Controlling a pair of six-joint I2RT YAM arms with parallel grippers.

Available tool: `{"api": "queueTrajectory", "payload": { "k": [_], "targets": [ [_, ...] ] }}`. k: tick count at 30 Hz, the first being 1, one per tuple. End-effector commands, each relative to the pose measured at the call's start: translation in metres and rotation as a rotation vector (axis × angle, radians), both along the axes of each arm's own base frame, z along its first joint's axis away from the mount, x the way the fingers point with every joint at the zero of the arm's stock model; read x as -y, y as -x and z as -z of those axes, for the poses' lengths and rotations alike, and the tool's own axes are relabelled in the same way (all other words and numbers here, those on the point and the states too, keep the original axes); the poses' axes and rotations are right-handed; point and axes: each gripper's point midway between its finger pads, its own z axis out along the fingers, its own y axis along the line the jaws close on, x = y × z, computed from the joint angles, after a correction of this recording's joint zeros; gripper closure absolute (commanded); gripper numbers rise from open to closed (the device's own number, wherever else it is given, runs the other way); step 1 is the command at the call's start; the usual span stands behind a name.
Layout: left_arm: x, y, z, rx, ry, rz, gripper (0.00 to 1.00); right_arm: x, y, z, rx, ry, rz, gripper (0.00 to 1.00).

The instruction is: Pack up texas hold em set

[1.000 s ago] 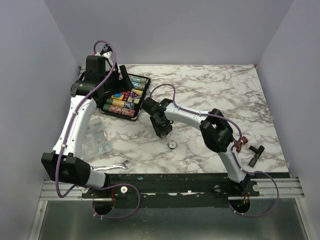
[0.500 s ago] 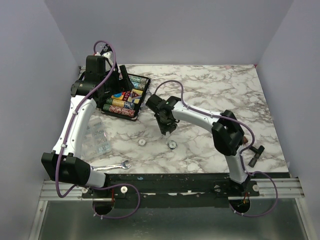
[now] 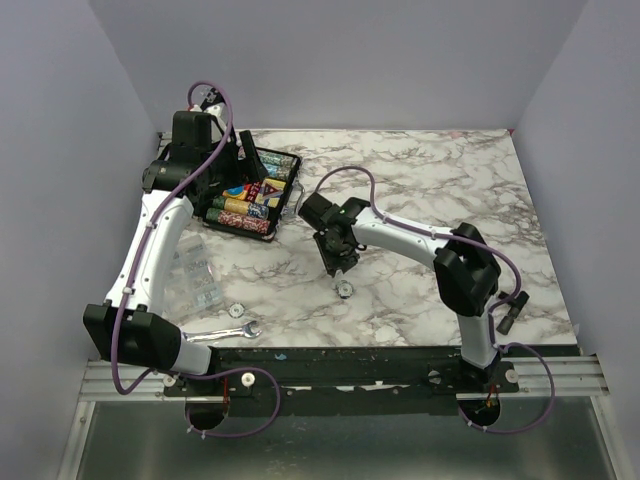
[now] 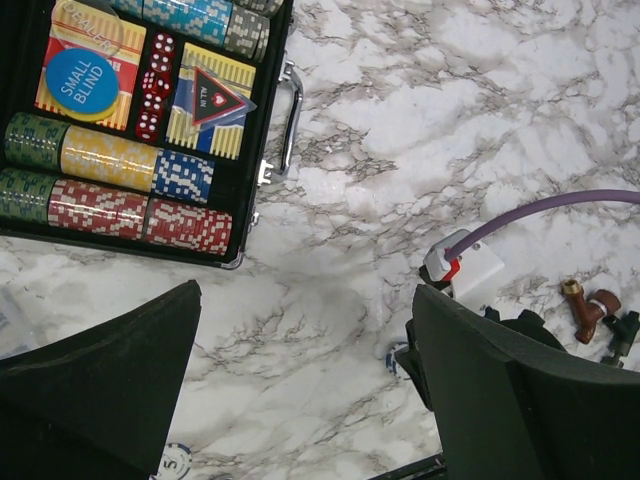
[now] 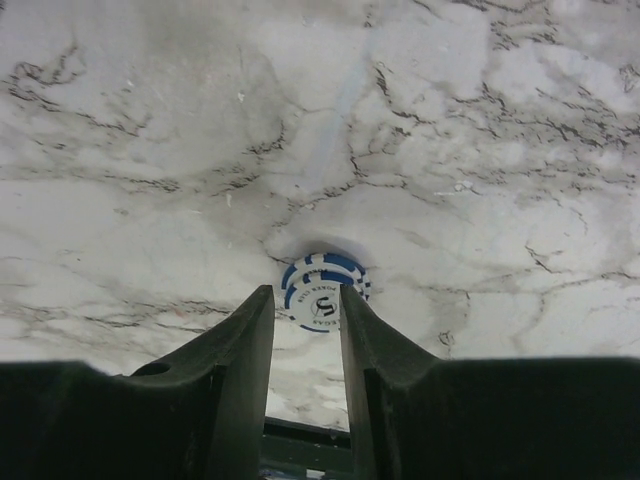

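The black hinged case (image 3: 288, 193) lies open at the back left, holding rows of multicoloured chips (image 4: 120, 185), the yellow-blue card box (image 4: 85, 70) and the dark red triangle (image 4: 215, 98). My left gripper (image 3: 222, 165) hangs above the case, wide open and empty (image 4: 300, 400). My right gripper (image 3: 339, 264) points down at the table's middle, its jaws a narrow gap apart (image 5: 305, 325). A small stack of blue-white chips (image 5: 322, 290) lies flat on the marble just past its tips (image 3: 344, 288). Another loose chip (image 3: 237, 310) lies near the front left (image 4: 175, 462).
A silver wrench (image 3: 225, 333) lies at the front left edge. A clear plastic piece (image 3: 193, 277) lies by the left arm. A brown tap-shaped piece (image 4: 590, 308) and a black part (image 3: 510, 312) sit at the front right. Grey walls stand around the marble table (image 3: 440, 180).
A loose chip has appeared beside the right gripper and travelled left and toward the front edge. The right gripper has shifted slightly right and closer over the chip stack. The left arm is still.
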Motion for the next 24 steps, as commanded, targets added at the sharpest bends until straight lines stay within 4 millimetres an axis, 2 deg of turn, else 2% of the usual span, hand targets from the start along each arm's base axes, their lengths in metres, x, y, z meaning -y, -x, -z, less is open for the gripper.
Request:
{"api": "queueTrajectory", "payload": {
  "k": [1, 6, 9, 11, 13, 16, 21, 24],
  "targets": [
    [-0.002, -0.007, 0.011, -0.009, -0.025, -0.011, 0.13, -0.023, -0.009, -0.015, 0.035, -0.121, 0.005, 0.64],
    [0.006, -0.008, 0.029, -0.037, -0.081, -0.005, 0.12, -0.023, -0.011, -0.028, 0.097, -0.182, 0.013, 0.58],
    [0.015, -0.003, 0.041, -0.077, -0.105, -0.006, 0.12, -0.006, -0.013, -0.039, 0.171, -0.186, 0.032, 0.51],
    [0.016, 0.010, 0.057, -0.122, -0.067, -0.024, 0.12, 0.009, -0.012, -0.047, 0.223, -0.187, 0.040, 0.48],
    [0.013, 0.031, 0.079, -0.159, -0.037, -0.054, 0.13, 0.025, -0.011, -0.055, 0.276, -0.199, 0.051, 0.44],
    [0.001, 0.071, 0.114, -0.231, -0.021, -0.133, 0.14, 0.044, -0.006, -0.055, 0.314, -0.226, 0.046, 0.41],
    [-0.017, 0.145, 0.175, -0.471, -0.015, -0.275, 0.13, 0.054, 0.002, -0.054, 0.336, -0.280, 0.012, 0.39],
    [-0.028, 0.176, 0.198, -0.546, 0.027, -0.420, 0.13, 0.053, 0.006, -0.055, 0.335, -0.309, -0.009, 0.38]
  ]
}}
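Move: A lone blue-and-white chip lies about 21 cm back, 7 cm left and 28 cm below my left hand. The wrench is some 5 cm behind that chip and 5 cm to its left, the clear box about 8 cm ahead of it and 10 cm left. The case lies 9 cm ahead and 6 cm left of my left hand. The small chip stack sits about 3 cm back, 2 cm right and 5 cm below my right hand. I bring my wide-open left hand down about 17 cm and back nearly 14 cm, away from over the case side and towards the lone chip, easing slightly right first and tipping the fingers some 25 degrees steeper. My right hand drifts a touch left, then lifts and pulls right, away from the chip stack, its empty fingers opening wider as it tilts. ##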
